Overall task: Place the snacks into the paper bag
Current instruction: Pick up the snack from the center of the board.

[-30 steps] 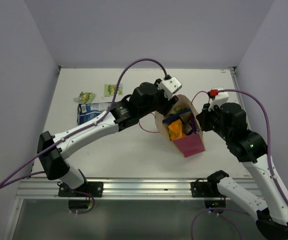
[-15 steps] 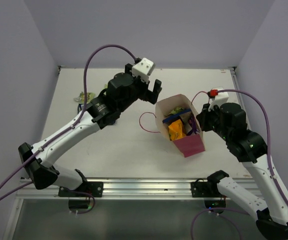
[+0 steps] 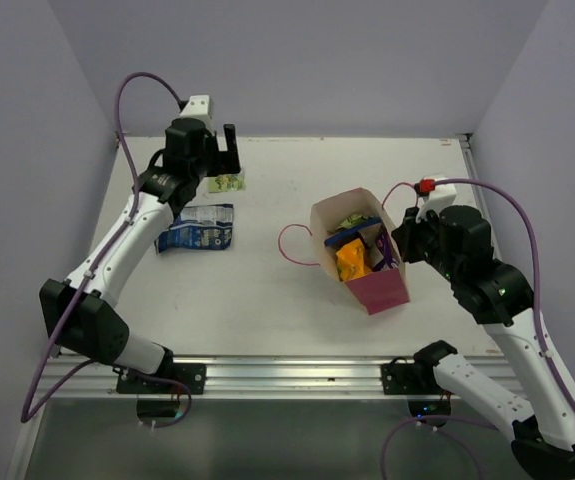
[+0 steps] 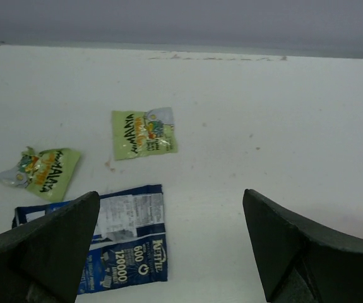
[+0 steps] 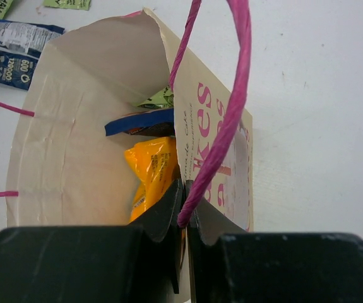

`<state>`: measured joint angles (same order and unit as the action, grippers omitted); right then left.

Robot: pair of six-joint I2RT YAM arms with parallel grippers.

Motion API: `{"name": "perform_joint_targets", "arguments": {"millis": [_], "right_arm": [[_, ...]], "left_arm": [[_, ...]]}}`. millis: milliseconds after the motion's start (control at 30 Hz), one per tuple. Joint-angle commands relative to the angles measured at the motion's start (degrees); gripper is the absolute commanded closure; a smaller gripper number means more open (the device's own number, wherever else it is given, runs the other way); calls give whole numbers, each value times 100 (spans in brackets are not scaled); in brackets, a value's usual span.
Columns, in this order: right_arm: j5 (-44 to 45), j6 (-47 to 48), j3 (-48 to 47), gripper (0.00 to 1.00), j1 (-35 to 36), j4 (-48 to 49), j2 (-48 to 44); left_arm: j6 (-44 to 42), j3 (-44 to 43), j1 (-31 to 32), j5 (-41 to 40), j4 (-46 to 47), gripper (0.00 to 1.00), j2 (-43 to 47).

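The paper bag (image 3: 375, 287) stands right of centre, mouth open. My right gripper (image 3: 399, 242) is shut on its printed right wall and pink cord handle (image 5: 232, 95); the jaws (image 5: 184, 201) pinch the rim. Inside lie an orange packet (image 5: 153, 170), a dark blue packet (image 5: 140, 123) and a green one (image 5: 159, 98). My left gripper (image 3: 217, 150) is open and empty above the far left of the table. Below it (image 4: 170, 202) lie a dark blue packet (image 4: 115, 243) and two green packets (image 4: 143, 132) (image 4: 40, 172).
The bag's other pink cord loop (image 3: 292, 245) sticks out over the table left of the bag. Grey walls close in the table at the back and on both sides. An aluminium rail (image 3: 287, 375) runs along the near edge.
My left arm has swung from the bag's mouth to the far left, above the loose packets, with its jaws open. The right gripper and the bag have not moved.
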<state>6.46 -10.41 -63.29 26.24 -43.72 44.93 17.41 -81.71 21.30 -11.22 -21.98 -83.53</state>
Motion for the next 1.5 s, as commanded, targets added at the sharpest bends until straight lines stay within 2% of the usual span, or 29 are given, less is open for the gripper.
{"name": "perform_joint_targets", "arguments": {"millis": [0, 133, 267, 367, 600, 867, 1100, 1467], "right_arm": [[-110, 57, 9, 93, 4, 242, -45], [-241, 31, -8, 93, 4, 242, -63], [-355, 4, 18, 93, 13, 233, -72], [-487, -48, 106, 93, 13, 312, -98], [-549, -66, 132, 94, 13, 330, -54], [-497, -40, 88, 94, 13, 250, -10], [-453, -48, 80, 94, 4, 207, 25], [-347, -31, 18, 94, 4, 163, 104]], "left_arm": [[-140, 50, -223, -915, -237, 2, -251], [-615, -20, -267, -2082, -211, 2, -620], [-1299, -46, -354, -2437, 96, 2, -1120], [-1887, -64, -460, -2437, 466, 3, -1542], [-2531, -257, -785, -2235, 835, 8, -2457], [-2663, -565, -1137, -2112, 914, 16, -3415], [-2690, -811, -1312, -1875, 985, 25, -3855], [-2795, -882, -1321, -1945, 1266, 30, -4478]]}}
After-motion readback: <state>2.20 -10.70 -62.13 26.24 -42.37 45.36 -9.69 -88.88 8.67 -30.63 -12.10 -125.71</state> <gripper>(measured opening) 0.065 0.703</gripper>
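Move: From the open left gripper, the left green snack packet lies about 12 cm ahead, 17 cm to the left and some 28 cm below. The other green packet lies about 15 cm to the right of it and 4 cm farther out; the blue snack bag lies 9 cm nearer and 8 cm to its right, all on the board. From the right gripper, on the paper bag's rim, the left green packet is roughly 31 cm ahead, 52 cm left and 28 cm down. Bring the left gripper down about 25 cm and left some 16 cm, with 10 cm of forward reach, onto the left green packet, easing off as it gets low. On the way, roll its left side up about 40 degrees, tip the fingers further down and draw them in from wide open to about two-thirds, one each side of the packet. Keep the right gripper's pinch on the paper bag's rim. ##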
